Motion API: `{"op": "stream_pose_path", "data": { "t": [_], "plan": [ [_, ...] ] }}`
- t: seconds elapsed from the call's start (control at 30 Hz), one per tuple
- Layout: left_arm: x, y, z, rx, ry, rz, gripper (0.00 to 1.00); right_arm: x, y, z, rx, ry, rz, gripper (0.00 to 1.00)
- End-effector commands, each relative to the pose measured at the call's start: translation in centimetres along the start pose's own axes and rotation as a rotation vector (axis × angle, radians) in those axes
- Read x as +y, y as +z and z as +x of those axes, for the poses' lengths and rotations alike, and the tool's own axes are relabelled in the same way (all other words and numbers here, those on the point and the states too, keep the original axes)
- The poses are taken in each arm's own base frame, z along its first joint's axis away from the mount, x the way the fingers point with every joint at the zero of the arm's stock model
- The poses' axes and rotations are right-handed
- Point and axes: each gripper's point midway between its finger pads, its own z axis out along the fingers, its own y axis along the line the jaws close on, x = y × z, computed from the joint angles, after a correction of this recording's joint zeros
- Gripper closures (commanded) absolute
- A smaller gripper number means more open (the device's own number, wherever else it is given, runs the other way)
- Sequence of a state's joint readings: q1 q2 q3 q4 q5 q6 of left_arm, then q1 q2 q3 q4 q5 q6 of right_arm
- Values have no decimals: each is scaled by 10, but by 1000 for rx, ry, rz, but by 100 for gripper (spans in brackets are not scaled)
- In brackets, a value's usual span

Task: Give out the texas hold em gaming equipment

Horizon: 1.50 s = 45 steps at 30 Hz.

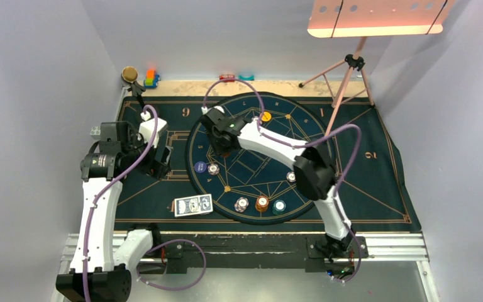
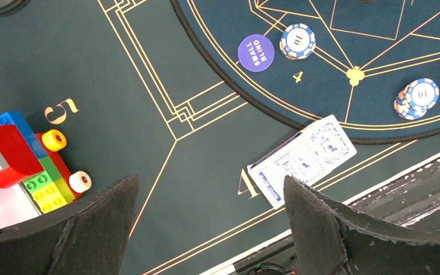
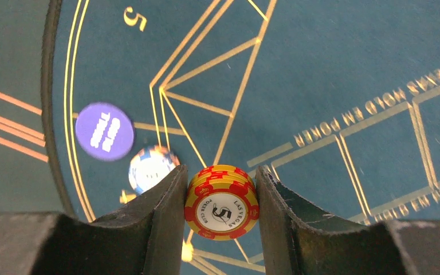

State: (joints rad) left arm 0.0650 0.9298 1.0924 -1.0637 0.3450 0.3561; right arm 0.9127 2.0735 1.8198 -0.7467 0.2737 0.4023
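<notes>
My right gripper [image 3: 220, 172] is shut on a small stack of yellow-and-red chips [image 3: 222, 201], held above the round mat's left part. Below it lie a purple button disc [image 3: 104, 130] and a white-blue chip [image 3: 152, 167]. From above, the right gripper [image 1: 219, 151] hangs close to that disc [image 1: 200, 167]. Near the mat's front edge stand a white stack [image 1: 241, 204], an orange stack [image 1: 261, 203] and a teal stack [image 1: 279, 206]. A deck of blue-backed cards [image 2: 302, 157] lies by the gold "4". My left gripper [image 2: 209, 183] hovers open and empty just left of the cards.
A colourful toy block car [image 2: 28, 157] sits at the cloth's left edge near the "5". More blocks [image 1: 151, 78] stand at the back left. An orange button disc [image 1: 266, 116] lies at the round mat's far side. A tripod [image 1: 346, 75] stands at the back right.
</notes>
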Motion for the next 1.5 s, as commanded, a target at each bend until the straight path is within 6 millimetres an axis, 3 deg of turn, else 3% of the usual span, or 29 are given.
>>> {"op": "stream_pose_path", "data": {
  "t": [0.0,0.23,0.43,0.63,0.87,1.0,1.07,1.2,1.47],
  "plan": [
    [-2,-1,0,-20,3,4,0,26,25,-30,-56,-36,-56,100],
    [-6,-4,-3,-45,14,15,0,39,60,-41,-82,-23,-75,100],
    [-9,-3,-3,-41,9,35,0,47,80,-32,-47,-25,-105,100],
    [-7,0,-3,-34,7,37,0,50,86,-24,-15,-12,-117,59],
    [-3,2,-5,-34,9,24,0,27,42,-59,-94,14,-106,23],
    [0,1,-6,-33,12,8,0,13,-3,-82,-169,24,-100,13],
    [1,0,-7,-33,14,2,0,7,-26,-81,-189,31,-106,12],
    [3,1,-5,-15,10,0,0,-12,-57,-52,-187,57,-105,9],
    [4,5,1,-6,17,-12,0,-42,-78,36,-98,129,-105,6]
  ]
}}
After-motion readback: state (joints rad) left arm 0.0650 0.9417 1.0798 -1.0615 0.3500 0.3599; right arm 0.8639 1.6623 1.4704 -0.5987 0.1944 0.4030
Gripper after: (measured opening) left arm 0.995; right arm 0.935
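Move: My right hand holds the orange chip stack. Its bare spot on the mat lies about 4 cm ahead, 6 cm to the left and 7 cm below. The white chip stack stands some 5 cm back from that spot, with the small blind button roughly 5 cm to the left of the white stack. From my left hand, the spot is about 15 cm ahead, 19 cm to the right and 17 cm down. I lower my right hand about 7 cm with the orange stack still pinched while carrying it left and a little forward, then ease the last couple of centimetres left just above mat level. There I open my fingers wide and let go, then lift some 14 cm while swinging right and back, away from the stacks, rolling roughly 10 degrees so the hand's left side rises. ##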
